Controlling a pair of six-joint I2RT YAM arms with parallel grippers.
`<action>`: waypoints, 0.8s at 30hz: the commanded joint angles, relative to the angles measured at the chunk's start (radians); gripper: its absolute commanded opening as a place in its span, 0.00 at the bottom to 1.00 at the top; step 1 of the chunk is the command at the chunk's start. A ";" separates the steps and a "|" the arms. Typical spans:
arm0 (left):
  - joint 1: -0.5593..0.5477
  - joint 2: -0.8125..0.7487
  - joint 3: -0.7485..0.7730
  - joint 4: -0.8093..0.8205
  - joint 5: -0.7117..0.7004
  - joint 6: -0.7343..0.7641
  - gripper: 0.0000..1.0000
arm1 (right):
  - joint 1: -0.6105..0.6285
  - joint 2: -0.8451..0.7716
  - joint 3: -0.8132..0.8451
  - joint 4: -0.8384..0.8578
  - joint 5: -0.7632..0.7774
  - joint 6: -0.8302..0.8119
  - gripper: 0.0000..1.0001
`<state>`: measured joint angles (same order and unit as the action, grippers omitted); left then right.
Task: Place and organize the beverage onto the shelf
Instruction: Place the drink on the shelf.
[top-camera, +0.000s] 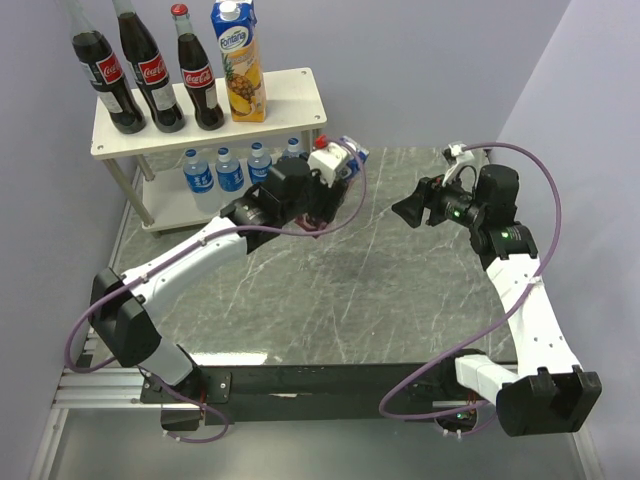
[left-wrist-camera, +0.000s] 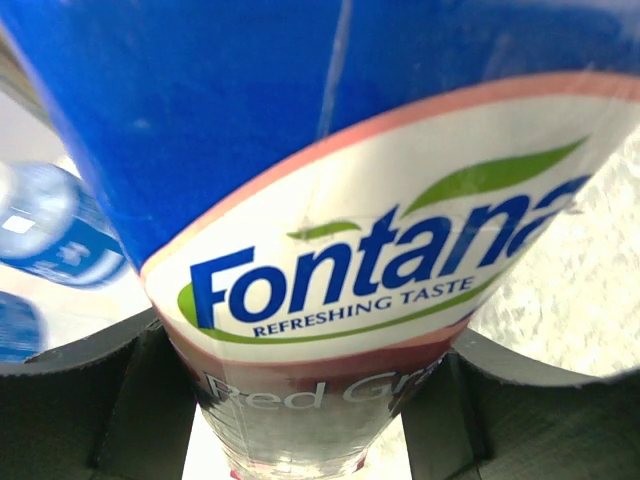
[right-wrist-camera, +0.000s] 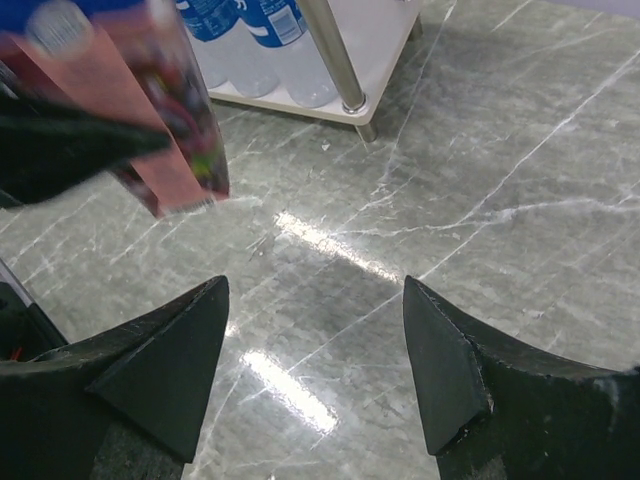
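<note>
The shelf (top-camera: 290, 85) stands at the back left. On its top board are three cola bottles (top-camera: 150, 70) and the yellow juice carton (top-camera: 240, 65). Several water bottles (top-camera: 228, 170) are lined up on the lower board. My left gripper (top-camera: 322, 185) is shut on the purple Fontana red-grape carton (top-camera: 342, 158), holding it tilted in the air just right of the shelf. Close up, the carton (left-wrist-camera: 350, 200) fills the left wrist view, pinched between both dark fingers (left-wrist-camera: 470, 400). My right gripper (right-wrist-camera: 315, 340) hangs open over bare marble, with the carton (right-wrist-camera: 170, 120) ahead on its left.
The shelf's silver leg (right-wrist-camera: 335, 60) and lower board end right beside the held carton. Grey walls close in behind the shelf and along the right side. The marble table (top-camera: 350, 290) stretches between the two arms.
</note>
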<state>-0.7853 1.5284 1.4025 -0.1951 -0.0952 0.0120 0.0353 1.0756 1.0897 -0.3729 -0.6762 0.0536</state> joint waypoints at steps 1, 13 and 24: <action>0.012 -0.102 0.205 0.278 -0.028 0.036 0.32 | -0.008 -0.009 -0.008 0.046 -0.022 -0.021 0.77; 0.037 -0.051 0.420 0.275 -0.072 0.071 0.34 | -0.008 0.007 -0.028 0.052 -0.048 -0.026 0.77; 0.066 0.016 0.576 0.260 -0.086 0.097 0.34 | -0.005 0.026 -0.034 0.052 -0.075 -0.029 0.77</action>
<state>-0.7265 1.6012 1.8332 -0.2607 -0.1585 0.0753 0.0345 1.0973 1.0706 -0.3588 -0.7277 0.0353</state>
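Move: Ahead of the left hand, which already holds the red grape Fontana carton, the bare right end of the shelf's top board is some 22 cm out and 6 cm to the left, about level with the hand. The pineapple carton stands 15 cm left and 22 cm ahead; the nearest water bottle, on the lower board, is 7 cm left, 19 cm ahead and 15 cm down. From the right hand the bare end is roughly 26 cm ahead and 22 cm left. Lifting the red grape carton clear of the top board's height, the left hand climbs about 15 cm in front of the shelf, fast at first and slowing at the end, and edges forward towards the bare end beside the pineapple carton. The wrist tips the fingers up by some 15 degrees to nearly level, while they keep their pinch on the carton. ##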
